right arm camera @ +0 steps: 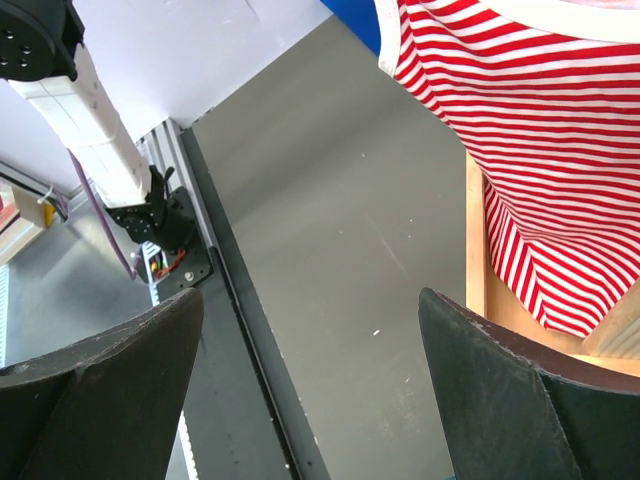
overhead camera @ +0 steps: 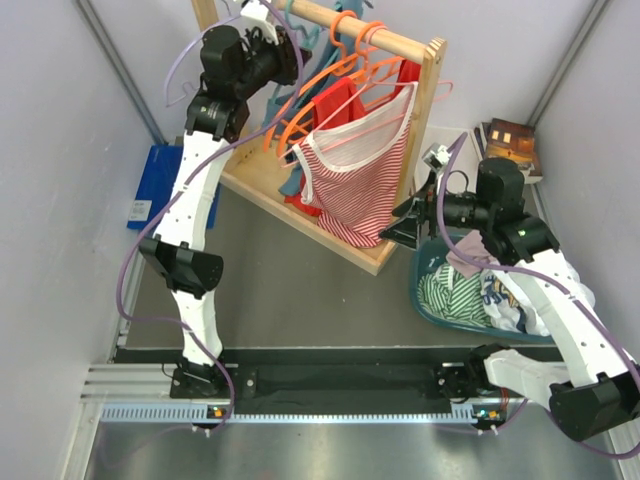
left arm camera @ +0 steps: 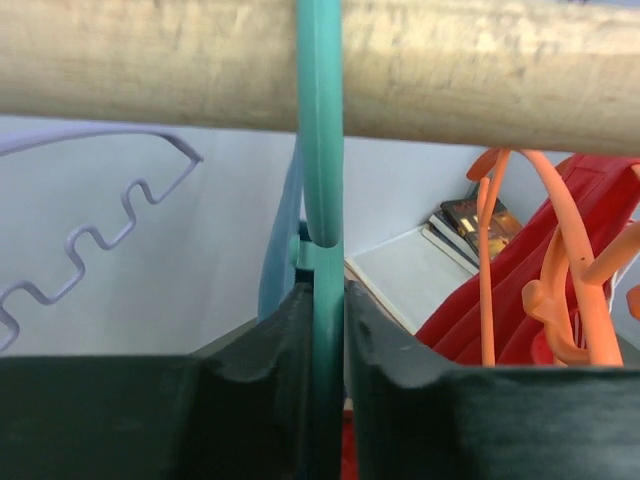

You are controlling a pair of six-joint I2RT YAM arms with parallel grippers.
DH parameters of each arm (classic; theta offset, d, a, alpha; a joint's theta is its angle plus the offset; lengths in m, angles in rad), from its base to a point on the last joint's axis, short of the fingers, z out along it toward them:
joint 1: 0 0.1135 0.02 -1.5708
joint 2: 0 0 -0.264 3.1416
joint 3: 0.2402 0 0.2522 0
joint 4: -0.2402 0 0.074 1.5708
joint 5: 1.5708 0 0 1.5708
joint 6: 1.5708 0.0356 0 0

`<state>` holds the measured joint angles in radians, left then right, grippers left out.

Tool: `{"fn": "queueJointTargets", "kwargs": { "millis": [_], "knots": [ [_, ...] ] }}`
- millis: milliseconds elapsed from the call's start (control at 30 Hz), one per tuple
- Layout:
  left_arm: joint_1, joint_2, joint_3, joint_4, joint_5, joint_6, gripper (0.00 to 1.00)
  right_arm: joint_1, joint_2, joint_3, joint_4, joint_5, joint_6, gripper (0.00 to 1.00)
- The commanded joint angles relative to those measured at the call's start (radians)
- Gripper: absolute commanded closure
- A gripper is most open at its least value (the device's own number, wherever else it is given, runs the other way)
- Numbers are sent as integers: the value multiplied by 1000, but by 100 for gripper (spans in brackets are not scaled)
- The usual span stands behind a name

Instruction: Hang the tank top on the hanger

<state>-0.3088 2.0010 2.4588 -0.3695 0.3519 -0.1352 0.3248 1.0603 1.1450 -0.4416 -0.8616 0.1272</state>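
The teal-green hanger [left arm camera: 322, 150] has its hook over the wooden rod [left arm camera: 500, 70] of the clothes rack. My left gripper [left arm camera: 327, 300] is up at the rod's left end [overhead camera: 285, 40], shut on the hanger's stem just under the hook. A dusty blue strip of the tank top [left arm camera: 280, 250] runs down beside the stem, and blue fabric of the tank top [overhead camera: 293, 183] hangs below the rod, partly behind the striped top. My right gripper [overhead camera: 405, 225] hovers open beside the rack's base with nothing between its fingers [right arm camera: 120, 370].
A red-and-white striped top [overhead camera: 360, 180], a red top [overhead camera: 335, 105] and orange hangers [overhead camera: 330, 85] share the rod. A lilac notched hanger [left arm camera: 90, 240] hangs left of my left gripper. A teal basket [overhead camera: 425, 300] of clothes sits under my right arm. Books [overhead camera: 510, 145] lie at the back right.
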Motion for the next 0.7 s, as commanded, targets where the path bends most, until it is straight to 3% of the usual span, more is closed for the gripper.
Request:
{"fn": "queueJointTargets", "kwargs": {
  "millis": [0,67,267,300,333,533,667],
  "knots": [
    [-4,-88,3,72,-14,-14,68,-10,-19,5,40,-11,-11,12],
    [-4,-91,5,78,-21,-20,53,-10,-22,7,38,-11,-12,12],
    [-4,-111,-1,90,-37,-26,27,-10,-31,7,23,-4,-23,12],
    [-3,-114,0,93,-42,-27,8,-12,-33,6,23,-4,-24,12],
    [-4,-119,0,93,-54,-27,1,-10,-37,4,21,-1,-27,12],
    [-3,-200,-59,95,-174,8,1,-10,-56,-4,15,38,-23,12],
    [-4,-355,-243,80,-324,46,1,-12,-69,-14,14,107,-12,12]
  ]
}}
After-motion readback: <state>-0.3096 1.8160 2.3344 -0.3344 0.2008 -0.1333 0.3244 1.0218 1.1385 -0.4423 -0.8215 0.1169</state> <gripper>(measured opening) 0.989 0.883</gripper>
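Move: The teal hanger's neck is pinched between my left fingers, its hook already over the wooden rod, which crosses about 5 cm above my left hand and 1 cm ahead. The blue tank top hangs from it, its middle some 15 cm below and 3 cm ahead. The nearest orange hook stands roughly 9 cm to the right and 2 cm back, about 3 cm above. From my right hand that spot on the rod is around 30 cm ahead, 19 cm left and 25 cm up. I let go of the teal hanger by spreading my left fingers from nearly shut to wide open, lifting about 5 cm as they part. With that I draw the hand roughly 4 cm back and 4 cm to the left, away from the rod and the orange hooks, tipping the fingers up slightly and swinging them about 10 degrees counter-clockwise. ##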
